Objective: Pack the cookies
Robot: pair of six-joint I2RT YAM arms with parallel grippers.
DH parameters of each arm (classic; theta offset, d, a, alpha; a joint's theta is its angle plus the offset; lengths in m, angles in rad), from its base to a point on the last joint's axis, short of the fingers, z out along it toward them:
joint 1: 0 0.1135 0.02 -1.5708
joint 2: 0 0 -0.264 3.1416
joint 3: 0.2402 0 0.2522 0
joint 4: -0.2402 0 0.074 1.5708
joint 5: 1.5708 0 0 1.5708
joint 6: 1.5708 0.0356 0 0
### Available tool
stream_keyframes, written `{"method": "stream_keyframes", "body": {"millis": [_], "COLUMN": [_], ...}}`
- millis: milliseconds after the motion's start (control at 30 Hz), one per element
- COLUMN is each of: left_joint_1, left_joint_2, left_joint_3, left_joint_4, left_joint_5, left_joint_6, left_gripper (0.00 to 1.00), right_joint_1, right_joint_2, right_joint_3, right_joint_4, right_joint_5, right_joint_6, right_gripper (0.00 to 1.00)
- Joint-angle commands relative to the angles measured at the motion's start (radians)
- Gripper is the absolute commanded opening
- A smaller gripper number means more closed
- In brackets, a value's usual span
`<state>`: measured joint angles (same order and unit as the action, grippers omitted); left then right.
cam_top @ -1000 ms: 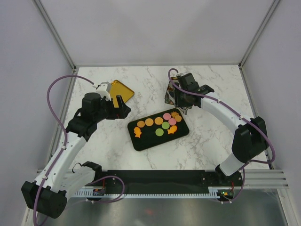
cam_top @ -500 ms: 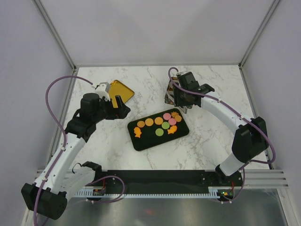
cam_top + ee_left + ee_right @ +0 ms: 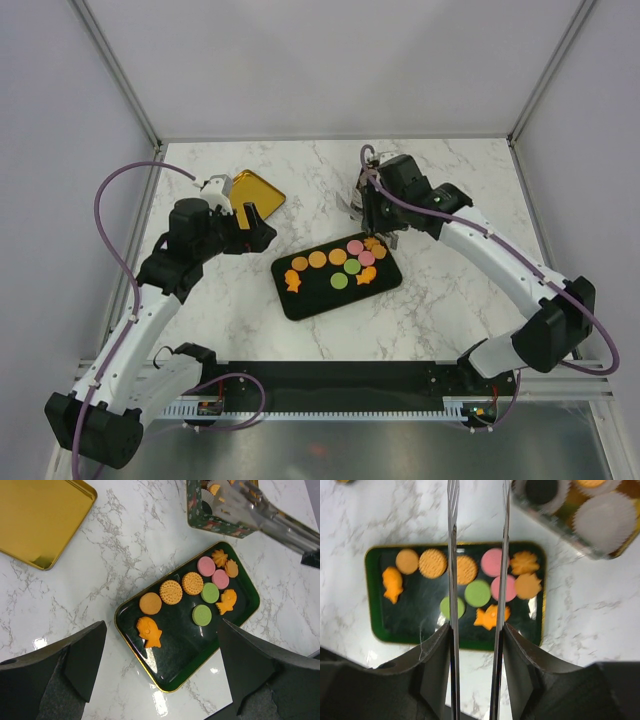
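Several cookies [image 3: 340, 268] [image 3: 190, 595] [image 3: 470, 580], orange, pink and green, round, fish and flower shaped, lie on the black tray [image 3: 310, 300] [image 3: 175, 650] [image 3: 375, 615]. My right gripper [image 3: 378, 225] [image 3: 476, 627] is shut on metal tongs [image 3: 452, 555] [image 3: 265, 515]. The tongs' arms stand apart with nothing between them, and their tips reach over the tin box [image 3: 358, 205] [image 3: 590, 520]. A black cookie [image 3: 542, 490] sits in a paper cup inside the tin. My left gripper [image 3: 258, 228] [image 3: 160, 630] hangs open over the marble just behind the tray's left end, holding nothing.
A gold lid [image 3: 258, 192] [image 3: 35, 520] lies on the marble table at the back left. White fluted paper cups [image 3: 607, 512] fill the tin behind the tray's right end. Frame posts and walls enclose the table on three sides.
The right arm has swung, its elbow moving right and nearer, and the wrist has turned over the tray's right end. The left arm has barely moved.
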<state>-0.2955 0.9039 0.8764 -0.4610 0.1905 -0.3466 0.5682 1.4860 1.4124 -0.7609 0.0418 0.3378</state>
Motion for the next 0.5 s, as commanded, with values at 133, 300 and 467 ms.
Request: {"method": "stream_keyframes", "body": {"millis": [133, 300, 467], "left_joint_1": [0.016, 0.018, 0.018], "left_joint_2": [-0.019, -0.013, -0.011], "left_joint_3": [-0.01, -0.008, -0.008], "left_joint_4": [0.036, 0.036, 0.036], "left_joint_5": [0.018, 0.029, 0.032], "left_joint_6": [-0.005, -0.005, -0.006], "left_gripper": [1.0, 1.0, 1.0], "right_joint_1": [0.237, 0.248, 0.248], "right_joint_2": [-0.115, -0.193, -0.214], "right_joint_3": [-0.108, -0.154, -0.194], "right_joint_4": [-0.164, -0.233, -0.238], "right_joint_5": [0.001, -0.006, -0.04], "right_joint_6": [0.073, 0.095, 0.093], "right_gripper": [0.5, 0.52, 0.52]}}
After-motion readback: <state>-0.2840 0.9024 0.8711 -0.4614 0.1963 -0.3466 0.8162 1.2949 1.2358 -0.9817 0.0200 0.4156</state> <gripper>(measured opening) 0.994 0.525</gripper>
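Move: The nearer green cookie in the dark tray lies about 8 cm back and 11 cm to the left of the right hand, some 19 cm below it. The farther green cookie is 4 cm back and 8 cm left, the fish cookie 6 cm back and 4 cm left; the cookie box stands about 13 cm ahead, nearly in line. From the left hand, the nearer green cookie is about 19 cm right and 3 cm back. Back by some 13 cm and slightly down, the right hand swings the tongs from the box to above the green cookies, bowing out to its left and then coming back right, and slowing near the end. The wrist tips the tongs steeper and turns them roughly 10 degrees counter-clockwise, while the fingers keep their part-open hold on the tongs. ##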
